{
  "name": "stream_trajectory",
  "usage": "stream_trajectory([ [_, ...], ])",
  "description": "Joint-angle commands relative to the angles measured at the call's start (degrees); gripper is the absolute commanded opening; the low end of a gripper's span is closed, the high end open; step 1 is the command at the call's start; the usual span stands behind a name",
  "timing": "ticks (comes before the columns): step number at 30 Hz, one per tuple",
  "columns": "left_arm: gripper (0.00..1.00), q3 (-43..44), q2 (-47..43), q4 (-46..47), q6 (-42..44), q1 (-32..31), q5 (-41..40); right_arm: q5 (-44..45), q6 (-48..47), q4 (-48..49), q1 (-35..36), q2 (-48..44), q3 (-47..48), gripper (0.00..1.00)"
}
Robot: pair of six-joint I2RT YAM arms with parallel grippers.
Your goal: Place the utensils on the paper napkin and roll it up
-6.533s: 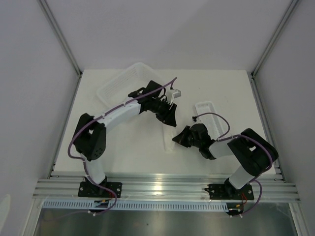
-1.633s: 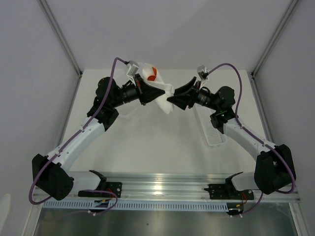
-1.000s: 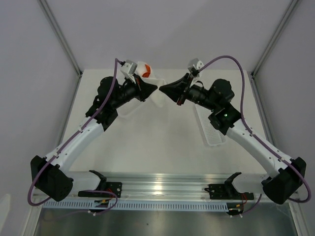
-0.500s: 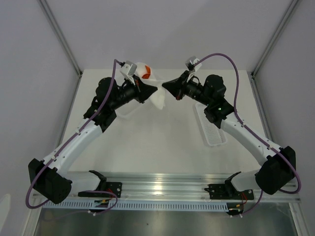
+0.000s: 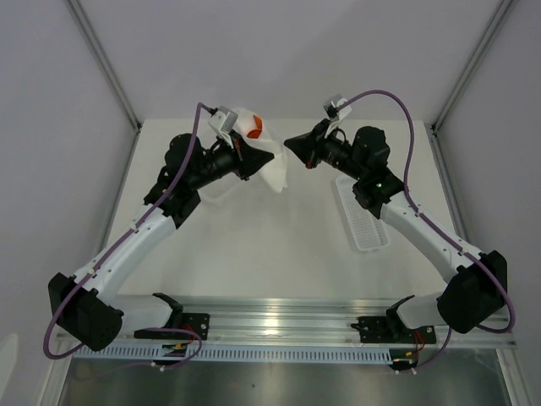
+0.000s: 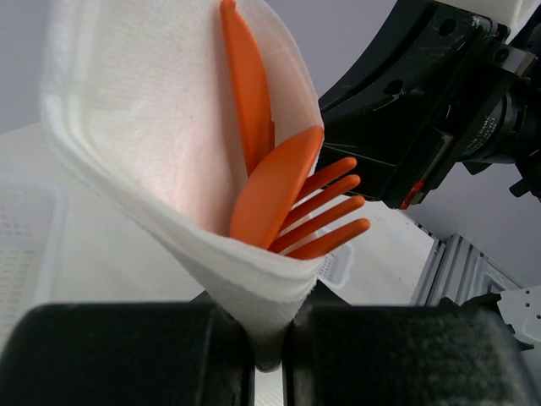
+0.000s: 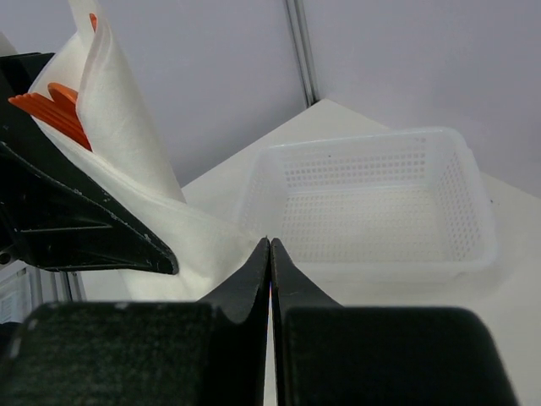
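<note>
The white paper napkin (image 6: 127,152) is wrapped as a cone around the orange-red utensils (image 6: 270,186), whose fork tines and spoon head stick out of its open end. My left gripper (image 6: 269,338) is shut on the cone's narrow bottom and holds it in the air over the table's back. From above, the napkin (image 5: 272,169) hangs from the left gripper (image 5: 250,159) with an orange tip (image 5: 254,127) on top. My right gripper (image 7: 270,245) is shut with nothing between its fingers, its tips just beside the napkin (image 7: 144,203). In the top view the right gripper (image 5: 292,144) points left at the bundle.
A large white mesh basket (image 7: 380,203) sits on the table at the back, mostly hidden under the left arm in the top view. A narrow white plastic tray (image 5: 362,216) lies to the right, below the right arm.
The right gripper has closed and drawn slightly back to the right of the napkin. The napkin's loose flap now hangs lower. The left gripper keeps its hold, nearly still.
</note>
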Motion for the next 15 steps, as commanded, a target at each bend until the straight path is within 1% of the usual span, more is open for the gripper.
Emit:
stream_trajectory([
  [1,0.01,0.2,-1.93,2.14,0.01,-0.45,0.13,1.01,-0.56,-2.17,-0.38,-0.84,2.18,0.0],
  [4,0.01,0.73,-1.75,1.09,2.2,-0.54,-4.51,0.33,-0.74,-5.08,-2.74,-4.35,2.09,0.02],
  [5,0.01,1.08,-1.66,0.04,3.26,-0.62,-5.84,-0.46,-2.22,-5.97,-3.53,-6.53,2.27,0.05],
  [6,0.01,1.43,-1.49,-0.49,3.79,-0.62,-6.81,-1.08,-3.45,-6.85,-3.63,-7.43,2.44,0.07],
  [7,0.01,1.52,-1.4,-0.84,4.23,-0.62,-8.29,-3.26,-4.16,-8.86,-3.54,-8.04,2.62,0.12],
  [8,0.01,1.87,-1.14,-1.37,4.76,-0.71,-8.74,-4.59,-4.51,-9.48,-3.54,-8.4,2.71,0.14],
  [9,0.01,2.13,-0.96,-2.51,4.85,-0.71,-8.92,-7.21,-4.08,-9.66,-3.37,-8.49,2.53,0.16],
  [10,0.01,2.31,-0.79,-2.87,5.02,-0.8,-9.27,-8.37,-3.55,-9.32,-3.1,-8.14,2.27,0.19],
  [11,0.01,2.49,-0.52,-3.13,5.11,-0.97,-9.28,-9.16,-3.11,-8.88,-2.58,-7.7,2.09,0.2],
  [14,0.01,2.49,-0.52,-3.05,5.64,-1.24,-9.54,-9.35,-2.76,-7.83,0.23,-5.16,2.18,0.25],
  [15,0.01,2.66,-0.52,-3.13,5.81,-1.24,-9.63,-10.13,-2.24,-5.65,1.02,-4.02,2.09,0.26],
])
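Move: My shut right fingertips are at the napkin's loose corner, practically on the hand point. The orange utensil heads in the roll stand about 7 cm to the left, 2 cm back and some 6 cm higher. The big basket lies roughly 19 cm ahead, 20 cm left and 34 cm below; the small tray is 23 cm right, 1 cm back and 36 cm below. From my left hand, that corner is some 4 cm ahead, 4 cm right and level. I draw my right hand about 3 cm to the right off the napkin corner, part its fingers to a quarter of their range and let the corner go, then pull back towards my base some 5 cm, rising and easing left again. My left hand keeps its pinch on the roll and shifts a couple of centimetres forward and left while sinking slightly, turning a little counter-clockwise. ##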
